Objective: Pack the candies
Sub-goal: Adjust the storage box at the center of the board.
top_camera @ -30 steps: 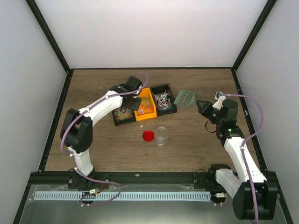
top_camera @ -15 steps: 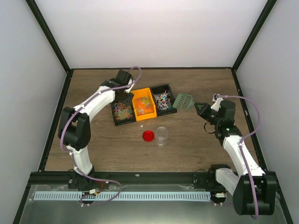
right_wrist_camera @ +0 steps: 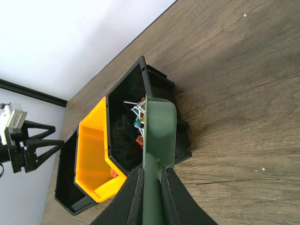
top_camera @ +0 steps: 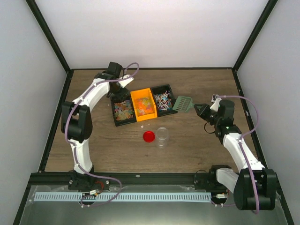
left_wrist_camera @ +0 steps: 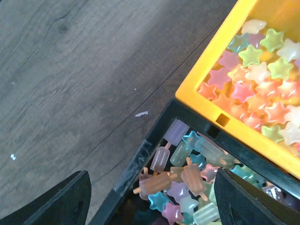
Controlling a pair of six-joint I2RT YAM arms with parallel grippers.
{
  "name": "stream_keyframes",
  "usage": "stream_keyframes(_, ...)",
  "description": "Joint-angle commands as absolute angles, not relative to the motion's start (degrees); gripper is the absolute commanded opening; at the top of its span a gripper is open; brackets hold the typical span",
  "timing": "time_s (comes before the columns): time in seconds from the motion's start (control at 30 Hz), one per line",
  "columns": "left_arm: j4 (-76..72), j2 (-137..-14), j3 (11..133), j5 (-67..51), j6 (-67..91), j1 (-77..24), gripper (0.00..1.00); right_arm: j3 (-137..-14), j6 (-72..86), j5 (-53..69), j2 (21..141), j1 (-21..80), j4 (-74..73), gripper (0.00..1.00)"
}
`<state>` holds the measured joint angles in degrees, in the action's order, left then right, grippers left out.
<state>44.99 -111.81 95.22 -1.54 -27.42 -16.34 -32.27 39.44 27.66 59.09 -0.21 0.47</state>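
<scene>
The candies lie in three bins. Pastel popsicle and star candies [left_wrist_camera: 187,176] fill the left black bin [top_camera: 117,123]. Star candies [left_wrist_camera: 255,89] fill the orange bin [top_camera: 149,118]. Stick-like candies [top_camera: 162,99] sit in the right black bin [top_camera: 172,111]. My left gripper [left_wrist_camera: 151,174] hangs open over the left bin's back corner, holding nothing; it also shows from above [top_camera: 121,95]. My right gripper [right_wrist_camera: 152,187] is shut on the handle of the green scoop [right_wrist_camera: 159,126]. The scoop's blade [top_camera: 183,103] is at the right bin's outer edge.
A clear jar [top_camera: 162,136] stands upright in front of the bins, with the round red lid [top_camera: 149,136] lying just left of it. Black frame posts and white walls close in the wooden table [top_camera: 93,145] on three sides.
My left arm has swung back and left, from over the orange bin to the left black bin's far corner, and its jaws have widened. The right gripper has lowered the scoop a little.
</scene>
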Motion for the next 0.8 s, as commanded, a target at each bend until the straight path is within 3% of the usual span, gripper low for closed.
stream_keyframes(0.0,49.5,-116.4,99.3,-4.9,-37.5,-16.0,0.73,-35.4,37.4,27.9,60.2,-0.9,0.4,0.01)
stream_keyframes(0.4,50.5,-123.8,105.8,-2.6,-41.4,-13.8,0.61,-35.4,37.5,27.8,61.8,-0.9,0.7,0.01)
stream_keyframes(0.47,50.6,-124.5,106.3,-2.2,-41.5,-13.4,0.52,-35.1,37.6,27.9,62.0,-0.9,0.9,0.01)
stream_keyframes(0.53,50.5,-124.8,106.6,-2.1,-41.2,-13.0,0.34,-35.0,37.7,27.8,62.0,-0.9,0.9,0.01)
stream_keyframes(0.77,48.1,-124.7,105.0,-1.8,-39.3,-12.1,0.26,-34.5,38.3,28.0,61.8,-0.9,1.3,0.01)
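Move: The far rim of the storage box's left bin is about 2 cm ahead of my left fingers, 2 cm to their left and 5 cm below. The candies in that bin centre some 6 cm back, about 1 cm to the right and 7 below; the orange bin's middle is roughly 14 cm right and 2 back, at a similar depth. From my right hand, still holding the spatula, that rim is about 53 cm left, 15 ahead and 11 lower. I sink my left hand about 5 cm onto the far rim of the left bin, easing a couple of centimetres forward and turning the wrist roughly 10 degrees clockwise. Once low, with one finger outside the wall and the other on the candy side, I slip about 2 cm left along the rim and close from wide open to pinch it. ##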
